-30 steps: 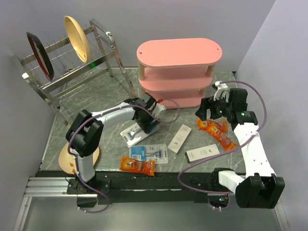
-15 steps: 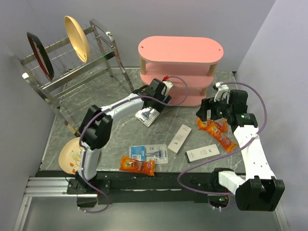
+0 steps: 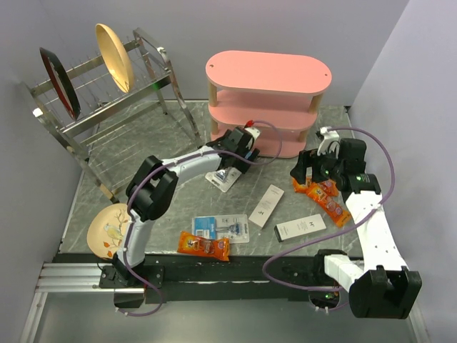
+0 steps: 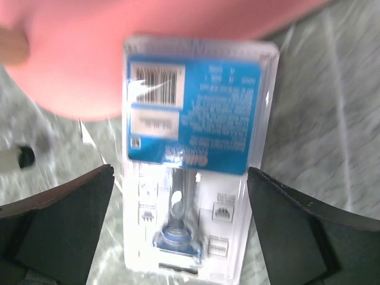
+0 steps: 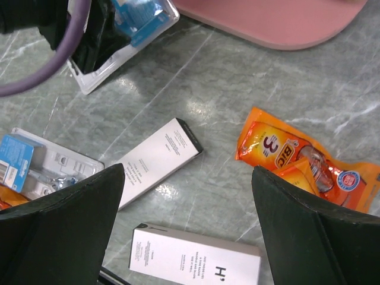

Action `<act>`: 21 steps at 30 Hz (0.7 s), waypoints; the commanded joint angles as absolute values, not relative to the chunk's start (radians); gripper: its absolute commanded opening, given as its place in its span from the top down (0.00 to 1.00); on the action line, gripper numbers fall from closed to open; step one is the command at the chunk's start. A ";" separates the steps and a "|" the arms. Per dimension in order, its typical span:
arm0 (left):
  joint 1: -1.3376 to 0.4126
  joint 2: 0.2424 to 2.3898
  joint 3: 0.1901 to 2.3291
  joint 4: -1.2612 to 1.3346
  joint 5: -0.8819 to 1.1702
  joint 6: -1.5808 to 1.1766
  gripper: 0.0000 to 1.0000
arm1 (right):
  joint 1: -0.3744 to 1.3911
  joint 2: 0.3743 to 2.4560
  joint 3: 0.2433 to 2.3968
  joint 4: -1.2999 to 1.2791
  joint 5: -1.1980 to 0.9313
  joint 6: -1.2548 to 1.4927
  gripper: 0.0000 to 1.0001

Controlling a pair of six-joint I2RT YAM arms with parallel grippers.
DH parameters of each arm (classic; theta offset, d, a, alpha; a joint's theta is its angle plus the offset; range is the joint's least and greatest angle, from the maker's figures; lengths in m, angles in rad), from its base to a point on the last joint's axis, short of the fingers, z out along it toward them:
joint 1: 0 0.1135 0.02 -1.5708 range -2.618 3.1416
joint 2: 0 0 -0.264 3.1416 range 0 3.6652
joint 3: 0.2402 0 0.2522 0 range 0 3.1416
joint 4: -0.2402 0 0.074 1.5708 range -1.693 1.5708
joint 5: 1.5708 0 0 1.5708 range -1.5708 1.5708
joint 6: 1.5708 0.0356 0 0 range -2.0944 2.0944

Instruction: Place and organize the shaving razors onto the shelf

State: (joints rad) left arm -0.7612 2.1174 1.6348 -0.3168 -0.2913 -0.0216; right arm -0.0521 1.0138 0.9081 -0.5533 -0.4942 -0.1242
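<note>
One of the shaving razors, a blue-and-white blister pack (image 3: 225, 178), lies on the grey table just in front of the pink shelf's (image 3: 268, 71) lowest board. My left gripper (image 3: 228, 168) hangs over it, open. In the left wrist view this pack (image 4: 196, 148) lies between the wide-spread fingers (image 4: 59, 231), with a thin gap on the left, and its far end overlaps the pink board (image 4: 83, 53). A second razor pack (image 3: 221, 227) lies flat near the front edge. My right gripper (image 3: 308, 171) hovers open over the table, holding nothing (image 5: 187, 219).
A wire dish rack (image 3: 107, 107) with a yellow plate (image 3: 114, 57) and a dark plate (image 3: 58, 82) stands back left. Two white boxes (image 3: 265, 206) (image 3: 300, 227) and orange packets (image 3: 203, 245) (image 3: 321, 193) lie on the table. A patterned plate (image 3: 111, 232) sits front left.
The left arm carried the razor pack from mid-table toward the shelf's base, and its jaws have spread wider around it. The right arm has barely moved.
</note>
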 commanded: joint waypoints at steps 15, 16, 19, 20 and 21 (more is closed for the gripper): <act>-0.764 1.789 1.312 -0.287 -0.200 -0.065 0.23 | -0.049 0.950 0.857 -0.488 -0.523 -0.078 0.06; -0.764 1.795 1.310 -0.293 -0.180 -0.052 0.25 | -0.049 0.950 0.859 -0.491 -0.522 -0.080 0.06; -0.761 1.818 1.313 -0.323 -0.146 -0.048 0.23 | -0.049 0.948 0.870 -0.502 -0.511 -0.090 0.06; -0.761 1.824 1.313 -0.330 -0.135 -0.051 0.22 | -0.049 0.946 0.870 -0.502 -0.511 -0.092 0.06; -0.761 1.830 1.312 -0.334 -0.137 -0.052 0.21 | -0.049 0.945 0.870 -0.500 -0.509 -0.092 0.06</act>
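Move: The razor pack just let go lies between and slightly under the left hand's open fingers, its middle about 2 cm back, 3 cm to the left and 2 cm below, its card end at the shelf's bottom board. That board's middle is some 8 cm ahead, 3 cm right. The nearer white box lies about 17 cm back, 5 cm right; a second razor pack, 24 cm back, 9 cm left. From the right hand the first pack is roughly 11 cm ahead, 20 cm left, 15 cm below. Back and to the left, the left hand draws off the shelf and the razor pack's card end, about 6 cm back and 4 cm left in all. It skims low at first, then rises some 5 cm and dips again by over 2 cm near the pack's near end; the empty, wide-open fingers narrow partway without closing on anything. ##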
